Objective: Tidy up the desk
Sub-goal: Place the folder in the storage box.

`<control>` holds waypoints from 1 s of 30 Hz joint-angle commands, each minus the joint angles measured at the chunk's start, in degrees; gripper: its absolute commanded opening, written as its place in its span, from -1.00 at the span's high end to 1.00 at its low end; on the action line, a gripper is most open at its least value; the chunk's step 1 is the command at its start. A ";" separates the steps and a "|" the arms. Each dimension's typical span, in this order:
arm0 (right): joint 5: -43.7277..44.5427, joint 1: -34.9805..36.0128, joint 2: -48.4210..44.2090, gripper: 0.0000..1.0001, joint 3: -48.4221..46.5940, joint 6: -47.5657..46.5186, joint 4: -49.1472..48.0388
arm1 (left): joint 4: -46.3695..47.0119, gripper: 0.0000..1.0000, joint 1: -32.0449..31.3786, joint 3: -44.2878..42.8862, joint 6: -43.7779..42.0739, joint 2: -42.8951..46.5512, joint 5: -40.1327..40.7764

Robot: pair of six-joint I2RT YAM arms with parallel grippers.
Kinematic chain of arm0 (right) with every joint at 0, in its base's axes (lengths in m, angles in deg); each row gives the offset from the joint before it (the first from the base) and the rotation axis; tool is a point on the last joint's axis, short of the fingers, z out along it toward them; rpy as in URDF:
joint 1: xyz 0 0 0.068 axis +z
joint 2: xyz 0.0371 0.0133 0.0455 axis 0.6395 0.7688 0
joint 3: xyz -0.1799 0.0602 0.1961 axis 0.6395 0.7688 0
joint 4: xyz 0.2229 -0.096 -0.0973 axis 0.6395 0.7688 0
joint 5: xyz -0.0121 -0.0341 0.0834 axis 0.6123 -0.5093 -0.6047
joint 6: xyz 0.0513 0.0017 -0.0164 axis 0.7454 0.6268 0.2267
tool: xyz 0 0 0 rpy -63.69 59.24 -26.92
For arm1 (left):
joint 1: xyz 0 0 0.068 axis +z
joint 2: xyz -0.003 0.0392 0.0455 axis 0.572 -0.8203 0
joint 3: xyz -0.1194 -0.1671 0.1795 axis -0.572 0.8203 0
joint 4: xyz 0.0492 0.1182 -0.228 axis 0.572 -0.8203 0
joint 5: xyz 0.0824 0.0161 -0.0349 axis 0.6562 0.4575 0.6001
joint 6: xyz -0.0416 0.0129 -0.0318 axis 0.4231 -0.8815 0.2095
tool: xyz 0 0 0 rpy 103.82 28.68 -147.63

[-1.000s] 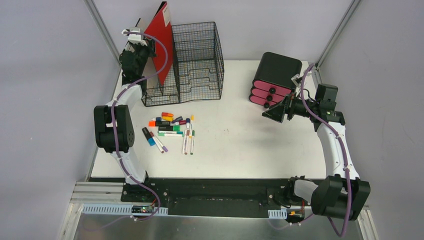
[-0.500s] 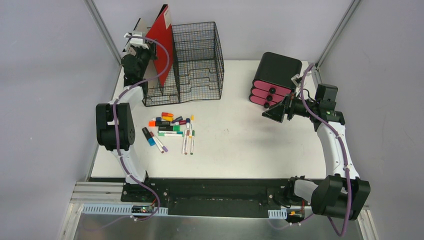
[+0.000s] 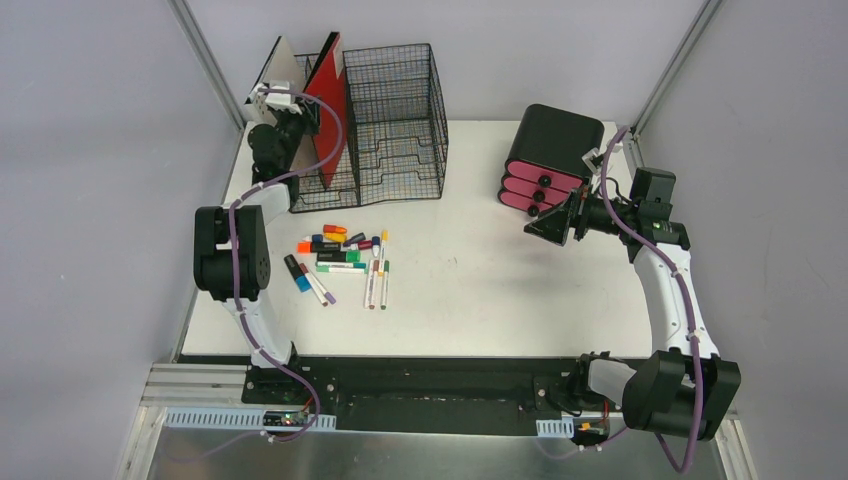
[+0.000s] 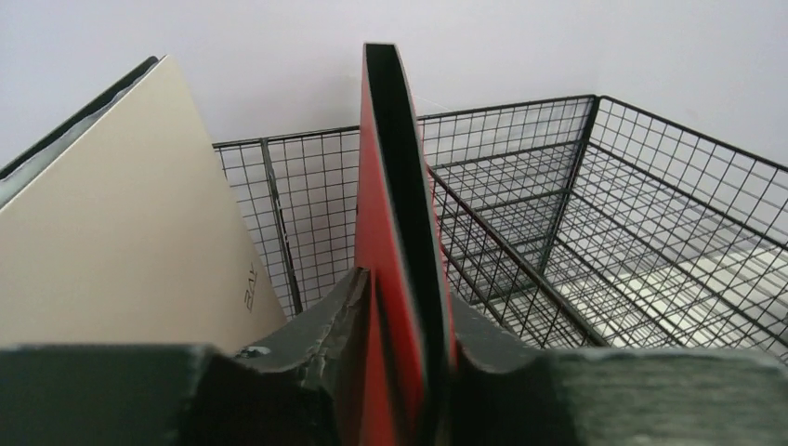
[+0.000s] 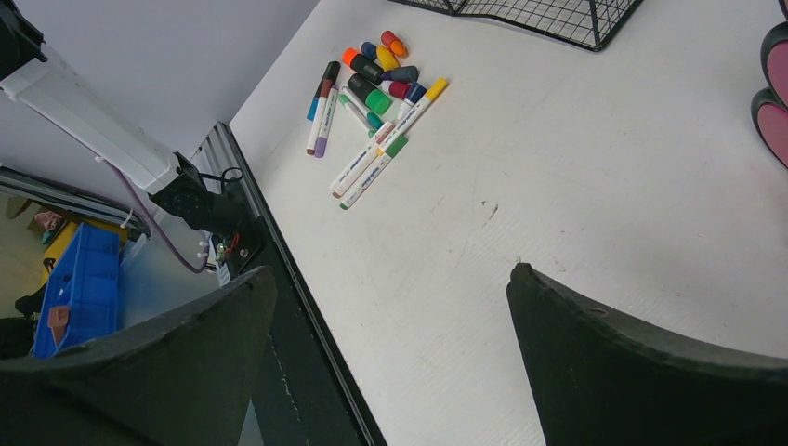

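Note:
The white desk (image 3: 480, 290) carries a black wire-mesh organizer (image 3: 395, 120) at the back left. A red folder (image 3: 325, 110) stands nearly upright in the organizer's left slot, next to a beige folder (image 3: 280, 65). My left gripper (image 3: 290, 130) is letting go of the red folder's near edge. In the left wrist view the red folder (image 4: 390, 186) rises between the left gripper (image 4: 404, 279) jaws, with the beige folder (image 4: 111, 232) to its left. My right gripper (image 3: 545, 225) hangs open over the desk (image 5: 558, 167), holding nothing.
Several coloured markers (image 3: 345, 255) lie loose in front of the organizer and show again in the right wrist view as markers (image 5: 376, 93). A black box with pink drawers (image 3: 545, 155) stands at the back right, close behind the right gripper. The desk's front edge has a black strip.
The red folder has swung from a lean to nearly upright and sunk lower into the organizer slot, with the left gripper following it. The right arm has not moved.

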 commanded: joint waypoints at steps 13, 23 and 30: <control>-0.70 -0.23 -0.87 -0.98 -2.13 -1.27 -0.49 | -7.01 -0.74 -0.21 6.85 5.56 13.66 9.22; -0.47 -0.14 -1.58 -0.98 -2.13 -1.63 -0.33 | -21.49 -0.98 -0.09 19.59 20.54 28.54 16.42; 0.02 -0.14 -1.49 -0.98 -2.57 -2.82 0.83 | -29.49 -0.98 -0.15 26.78 30.26 37.05 14.15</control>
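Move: The red folder is between the left fingers by its near edge, close to the top front corner; its middle is about 10 cm ahead, 3 cm right and 10 cm below. The white folder's middle is level with it and some 9 cm farther left, and the storage box's centre about 12 cm ahead, 8 cm right and 15 cm down. The markers lie roughly 18 cm back, 4 cm right, 25 cm below. From the right hand the red folder is some 38 cm ahead, 43 cm left, 6 cm lower. Nearly in place at first, the left fingers spread from slightly parted to fully open and let go of the red folder. The hand then draws straight back about 13 cm out of the storage box, rising a little before dipping to end some 3 cm lower, while the wrist rolls its left side down about 25 degrees, tips its fingers down and turns slightly counter-clockwise. ##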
